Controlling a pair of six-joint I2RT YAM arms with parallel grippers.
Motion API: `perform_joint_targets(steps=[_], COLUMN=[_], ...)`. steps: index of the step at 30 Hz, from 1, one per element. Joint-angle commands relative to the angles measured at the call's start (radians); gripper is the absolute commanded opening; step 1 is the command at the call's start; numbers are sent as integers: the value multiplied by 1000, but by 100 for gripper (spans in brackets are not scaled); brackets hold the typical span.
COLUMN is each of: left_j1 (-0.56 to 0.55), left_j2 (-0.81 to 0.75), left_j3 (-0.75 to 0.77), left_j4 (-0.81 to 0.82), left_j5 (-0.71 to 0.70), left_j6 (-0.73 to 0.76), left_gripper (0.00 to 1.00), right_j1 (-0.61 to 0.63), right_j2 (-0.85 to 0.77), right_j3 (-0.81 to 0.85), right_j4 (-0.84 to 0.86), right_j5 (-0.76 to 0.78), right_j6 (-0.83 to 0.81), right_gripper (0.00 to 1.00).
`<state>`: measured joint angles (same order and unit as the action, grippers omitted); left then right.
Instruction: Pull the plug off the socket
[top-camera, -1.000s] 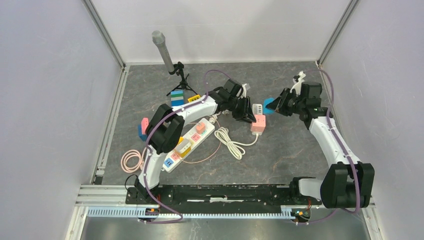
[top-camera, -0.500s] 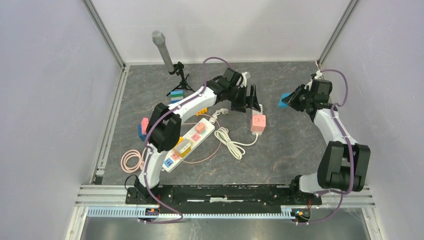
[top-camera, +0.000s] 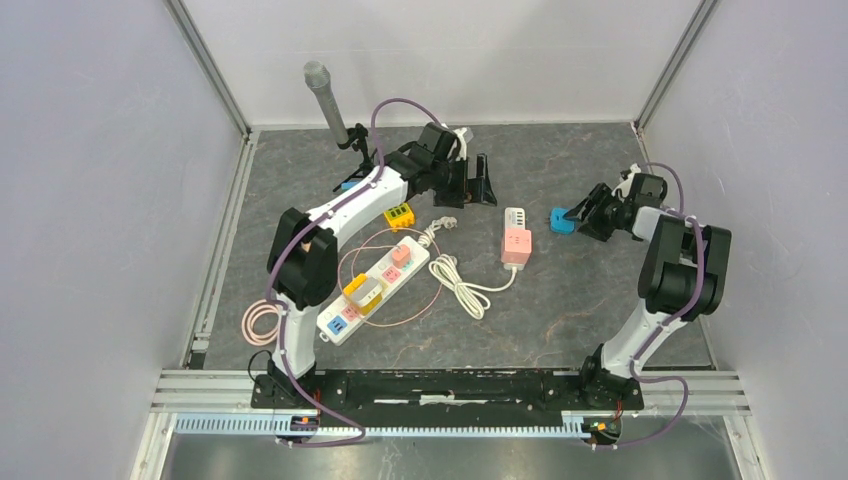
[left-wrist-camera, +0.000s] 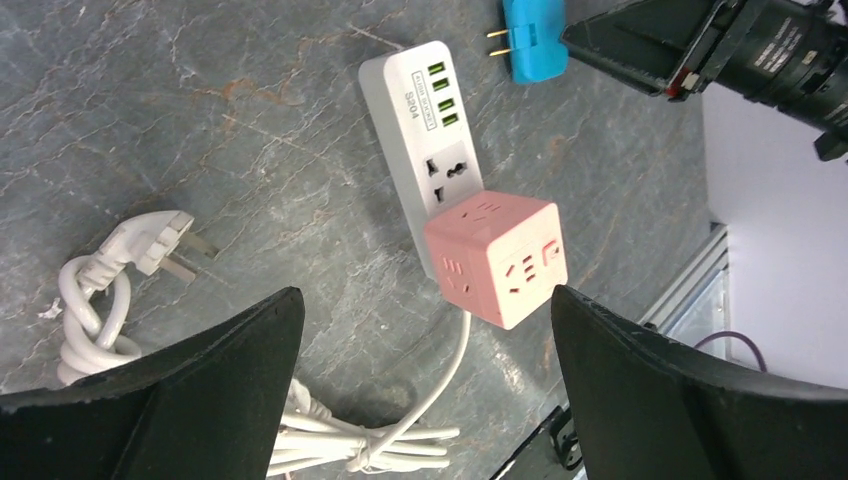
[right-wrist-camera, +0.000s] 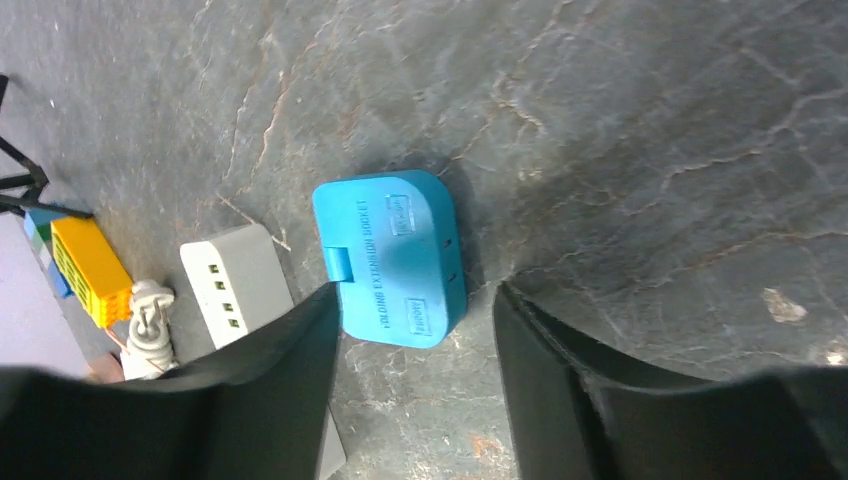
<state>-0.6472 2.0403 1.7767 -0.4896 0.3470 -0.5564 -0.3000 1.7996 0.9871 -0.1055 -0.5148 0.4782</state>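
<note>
The blue plug (top-camera: 562, 220) lies flat on the grey table, its prongs free of the socket. The socket is a white strip (top-camera: 515, 216) with a pink cube (top-camera: 516, 246) on its near end. My right gripper (top-camera: 590, 216) is low at the plug's right side. In the right wrist view the plug (right-wrist-camera: 395, 255) lies partly between the fingers of the open gripper (right-wrist-camera: 415, 292). My left gripper (top-camera: 478, 183) hovers behind the socket, wide open and empty. Its wrist view shows the socket (left-wrist-camera: 430, 110), the cube (left-wrist-camera: 497, 258) and the plug (left-wrist-camera: 533, 35) beyond the gripper (left-wrist-camera: 422, 295).
A long white power strip (top-camera: 380, 285) with coloured adapters lies left of centre inside a thin pink wire loop. A bundled white cord (top-camera: 458, 277), a yellow block (top-camera: 399, 214), a microphone on a tripod (top-camera: 325, 95) and a coiled pink cable (top-camera: 262, 322) are around it.
The left gripper opened wide and drew back from the socket. The right gripper carried the blue plug away to the right, set it on the table and opened.
</note>
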Motion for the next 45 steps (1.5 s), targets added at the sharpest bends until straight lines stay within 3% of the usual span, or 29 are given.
perform_joint_targets(steps=[1,4,9,11,14,19,31,35,39,45], left_j1=[-3,-2,6,9,17,18,17,15,15,15], left_j2=[-42,-33,-32,-40,-61,-94,-174,-277,-359,-418], left_j3=[26,66,100,96,66,41,-68,-201,-294,-310], left_j4=[-50,-79,-130,-153,-161,-190,-170,-87,-56,-104], left_j5=[-61,-66,-56,-49,-25,-20,1,-4,0,-40], left_j6=[77,122,207,236,265,291,188,175,172,204], left_gripper=[99,100,100,100,100,100,100,100,100,100], right_j1=[-22,-21,4,29,60,60,70,128,204,345], right_j2=[-2,-22,-132,-206,-363,-563,-805,-868,-902,-924], right_j3=[68,127,118,104,1,-114,-187,-185,-193,-177], right_j4=[-6,-78,-162,-234,-212,-179,-274,-295,-331,-382], right_j5=[11,88,177,277,329,283,177,137,179,303], right_j6=[-78,-130,-141,-144,-146,-125,-134,-149,-103,6], right_gripper=[71,84,87,88,88,90,87,98,98,98])
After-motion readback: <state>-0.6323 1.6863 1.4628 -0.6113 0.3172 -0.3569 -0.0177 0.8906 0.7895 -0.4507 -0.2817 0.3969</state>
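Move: Just beyond the right fingertips lies the freed blue plug, some 1 cm ahead, 2 cm left and 2 cm below the hand; the pink socket cube is about 13 cm left and 7 cm back, the strip's USB end about 13 cm left, straight level. For the left hand, 14 cm up, that plug is 17 cm right and 1 cm ahead, the cube 6 cm right and 6 cm back, a white cable plug 12 cm left. Opening from half to nearly full, the right hand leaves the blue plug: it edges a few centimetres to the right, then climbs about 16 cm in all while drawing back 12 cm, fingers tipping up some 20 degrees, and finally swings left. The wide-open left hand, empty, drifts left and then back as well, about 10 cm, away from the pink cube. ##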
